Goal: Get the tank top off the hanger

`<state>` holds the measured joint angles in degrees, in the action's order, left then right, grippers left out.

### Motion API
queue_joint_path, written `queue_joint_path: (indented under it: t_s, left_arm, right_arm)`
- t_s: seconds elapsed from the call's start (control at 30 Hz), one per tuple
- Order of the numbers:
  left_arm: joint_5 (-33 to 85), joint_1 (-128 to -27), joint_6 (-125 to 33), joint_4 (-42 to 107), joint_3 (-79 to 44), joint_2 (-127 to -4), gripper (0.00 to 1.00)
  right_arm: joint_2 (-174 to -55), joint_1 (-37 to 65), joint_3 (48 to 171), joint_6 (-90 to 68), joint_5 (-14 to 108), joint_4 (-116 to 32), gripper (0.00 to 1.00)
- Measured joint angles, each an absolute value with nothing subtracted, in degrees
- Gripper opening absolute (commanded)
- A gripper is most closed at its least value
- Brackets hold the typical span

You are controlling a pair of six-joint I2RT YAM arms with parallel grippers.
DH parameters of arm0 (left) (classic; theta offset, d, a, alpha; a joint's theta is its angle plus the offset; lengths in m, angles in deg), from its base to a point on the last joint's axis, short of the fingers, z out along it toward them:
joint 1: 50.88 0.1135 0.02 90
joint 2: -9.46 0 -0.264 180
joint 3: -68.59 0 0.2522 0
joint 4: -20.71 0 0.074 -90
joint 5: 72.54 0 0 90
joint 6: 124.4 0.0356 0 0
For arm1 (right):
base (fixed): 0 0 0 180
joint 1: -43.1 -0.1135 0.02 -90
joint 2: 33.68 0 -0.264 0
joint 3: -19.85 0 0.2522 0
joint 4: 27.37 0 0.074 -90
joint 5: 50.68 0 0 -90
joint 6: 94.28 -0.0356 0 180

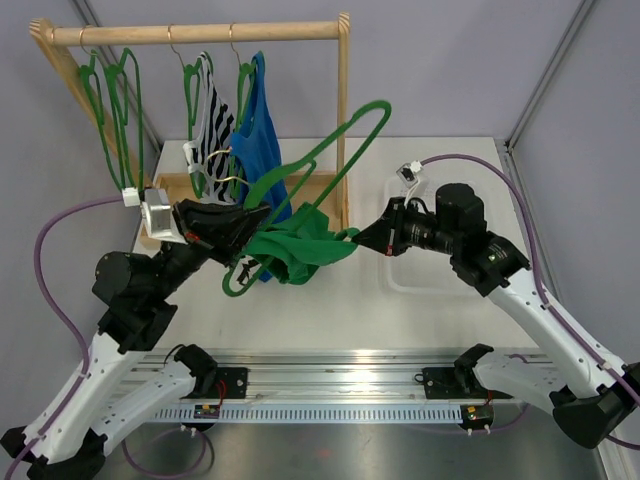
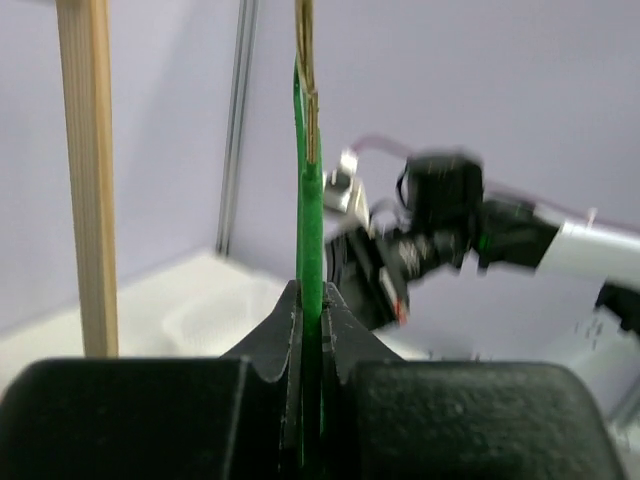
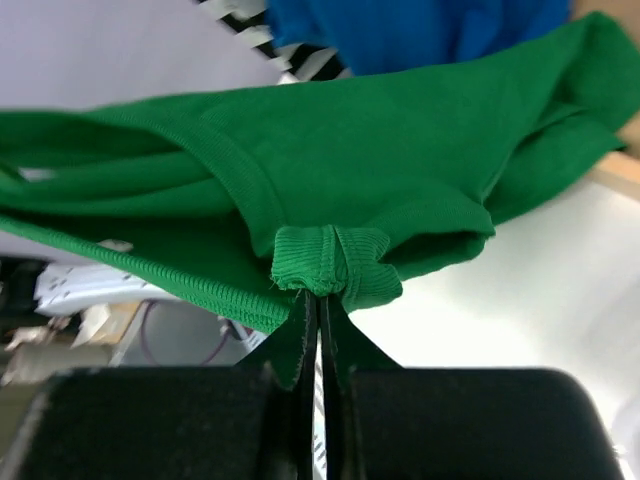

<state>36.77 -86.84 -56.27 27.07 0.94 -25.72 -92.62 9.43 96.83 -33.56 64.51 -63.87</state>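
A green hanger is held slanted above the table, its hook to the left. My left gripper is shut on the hanger's neck. In the left wrist view the green bar rises straight up out of my shut left gripper. A green tank top hangs bunched round the hanger's lower end. My right gripper pinches the top's right edge. The right wrist view shows my right gripper shut on a ribbed strap fold of the tank top.
A wooden rack stands at the back left. It carries empty green hangers, a striped top and a blue top. Its right post is close behind the held hanger. A clear tray lies under the right arm.
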Motion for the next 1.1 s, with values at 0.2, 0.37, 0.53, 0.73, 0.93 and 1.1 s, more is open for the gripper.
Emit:
queue_joint_path:
  t_s: [0.2,0.37,0.53,0.73,0.93,1.1]
  left_arm:
    - [36.7,-87.4,-59.2,6.0,-4.4,-37.4,0.00]
    - [34.1,-87.6,-56.7,-3.5,-9.8,-44.3,0.00]
    - [30.8,-87.7,-51.7,-10.9,-13.9,-46.8,0.00]
    - [28.4,-87.7,-48.1,-8.0,-14.8,-44.8,0.00]
    - [23.7,-87.7,-47.3,7.9,-11.1,-36.3,0.00]
    - [16.6,-87.7,-48.0,24.7,-11.1,-31.5,0.00]
  right_arm:
    - [-92.2,8.8,96.1,-34.1,68.5,-64.8,0.00]
    - [-90.3,8.6,90.3,-33.0,65.6,-67.6,0.00]
    - [-88.0,8.6,82.4,-33.0,63.6,-71.1,0.00]
    - [-82.6,8.6,83.3,-32.4,59.8,-77.2,0.00]
    - [-82.2,8.6,90.0,-30.7,59.2,-79.8,0.00]
    - [-86.2,8.5,95.2,-29.6,61.8,-79.9,0.00]
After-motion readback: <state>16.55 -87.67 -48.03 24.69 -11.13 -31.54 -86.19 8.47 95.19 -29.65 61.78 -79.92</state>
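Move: The left hand already grips the raised green hanger; the green tank top still on it has its middle some 8 cm to the right, 4 cm ahead and 17 cm below. The right hand already pinches the top's edge, its middle about 13 cm left, 2 cm back, at nearly the same height. The blue top hangs roughly 27 cm ahead of the left hand, 4 cm left, 17 cm lower. The white bin sits some 20 cm ahead of the right hand, 24 cm right, 30 cm down. The left hand keeps its grip on the hanger and pulls up about 17 cm out of the tank top, fingers tilting some 30 degrees further upward, then comes halfway back down while drifting left and slightly forward and turning counter-clockwise. Meanwhile the right hand, still pinching the fabric, draws it back a little and then mostly down, some 11 cm away from the hanger, edging right before it rises partway again. ##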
